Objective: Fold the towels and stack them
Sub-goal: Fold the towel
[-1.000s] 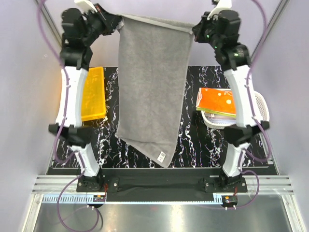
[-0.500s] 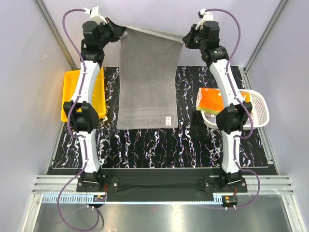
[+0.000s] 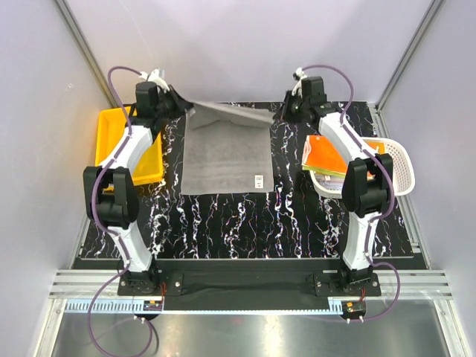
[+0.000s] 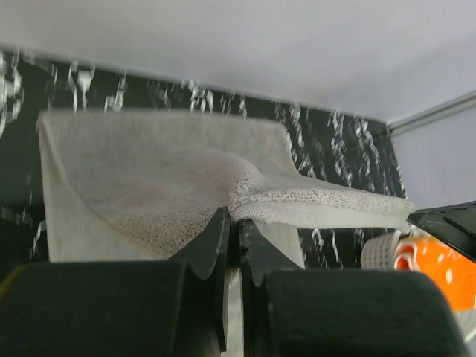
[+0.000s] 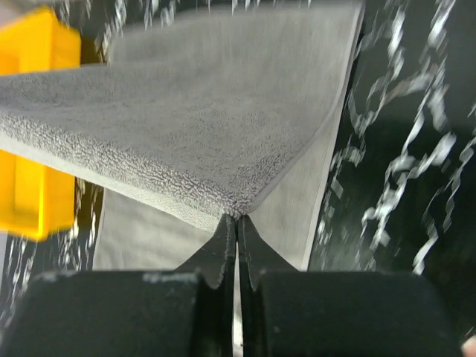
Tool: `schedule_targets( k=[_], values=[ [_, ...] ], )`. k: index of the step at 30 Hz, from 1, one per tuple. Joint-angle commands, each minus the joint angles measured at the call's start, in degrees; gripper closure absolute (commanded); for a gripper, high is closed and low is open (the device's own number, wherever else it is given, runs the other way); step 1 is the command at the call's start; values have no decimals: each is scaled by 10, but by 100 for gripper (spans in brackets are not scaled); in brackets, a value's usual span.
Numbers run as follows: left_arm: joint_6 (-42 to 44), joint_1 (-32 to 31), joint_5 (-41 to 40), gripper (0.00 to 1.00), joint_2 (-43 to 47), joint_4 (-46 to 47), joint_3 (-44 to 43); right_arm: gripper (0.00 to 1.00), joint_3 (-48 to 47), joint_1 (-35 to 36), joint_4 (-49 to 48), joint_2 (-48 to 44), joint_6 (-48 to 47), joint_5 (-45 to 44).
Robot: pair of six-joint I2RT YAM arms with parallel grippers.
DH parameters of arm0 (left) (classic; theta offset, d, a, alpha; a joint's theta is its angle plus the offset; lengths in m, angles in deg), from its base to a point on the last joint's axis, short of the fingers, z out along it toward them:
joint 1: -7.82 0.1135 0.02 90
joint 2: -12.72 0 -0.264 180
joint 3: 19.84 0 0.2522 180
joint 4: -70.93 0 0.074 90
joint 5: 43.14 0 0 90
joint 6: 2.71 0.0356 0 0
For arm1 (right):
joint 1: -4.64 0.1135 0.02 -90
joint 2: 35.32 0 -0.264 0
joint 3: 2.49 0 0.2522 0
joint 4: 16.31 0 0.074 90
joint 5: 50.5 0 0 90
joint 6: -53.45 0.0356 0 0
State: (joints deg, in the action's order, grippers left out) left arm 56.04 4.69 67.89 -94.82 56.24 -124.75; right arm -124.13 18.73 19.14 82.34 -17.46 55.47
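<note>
A plain grey towel (image 3: pixel 223 156) lies mostly flat on the black marbled table (image 3: pixel 245 223), its white tag at the near right corner. Its far edge is lifted between the two arms. My left gripper (image 3: pixel 182 104) is shut on the towel's far left corner, with the cloth (image 4: pixel 149 178) pinched at the fingertips (image 4: pixel 236 219). My right gripper (image 3: pixel 281 113) is shut on the far right corner, where the grey terry (image 5: pixel 193 126) meets the closed tips (image 5: pixel 236 219). An orange-yellow towel (image 3: pixel 331 156) lies folded on top of the basket at the right.
A yellow plastic bin (image 3: pixel 108 137) stands at the left edge of the table, partly behind the left arm. A white slotted basket (image 3: pixel 398 167) holding folded cloth sits at the right edge. Grey walls close in the far side.
Both arms have come down from high up, still holding the towel's corners. The hanging grey towel now lies spread on the table, only its far edge raised.
</note>
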Motion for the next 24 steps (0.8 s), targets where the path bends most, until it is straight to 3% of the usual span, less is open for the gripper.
schedule_targets(
  k=[1,12,14,19,24],
  values=[
    [2,16,-57,100,74,11,54,100,64,3,-10,-59,16,20],
    [15,1,-97,97,66,-178,116,100,178,23,-1,-47,27,54],
    [2,-5,-99,85,73,-181,141,100,188,25,-2,-47,28,57],
    [-26,-12,-124,70,100,-186,192,100,206,31,0,-45,27,64],
    [-69,-13,-131,48,132,-158,268,100,231,37,-7,-38,31,66]
  ],
)
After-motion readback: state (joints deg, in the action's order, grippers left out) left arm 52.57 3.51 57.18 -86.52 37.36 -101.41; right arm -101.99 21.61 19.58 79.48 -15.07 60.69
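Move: Down and back towards the grey towel's near corners is where its held edge is going. The near left corner lies about 24 cm back, 4 cm left and 23 cm below the left hand, with the yellow bin some 8 cm back and 24 cm left. From the right hand, the near right corner lies roughly 23 cm back, 2 cm left and 18 cm below. The white tag is 18 cm back and 7 cm left; the white basket is 14 cm back and 29 cm right. Both hands sink and draw back together, carrying the pinched far edge over the part of the grey towel already lying on the table, towards the near hem. The left drops about 16 cm and comes back 13, tipping its fingers some 35 degrees further down and opening them to about half near the end to let go of its corner. The right drops a bit less, tips about 20 degrees and keeps its pinch. ##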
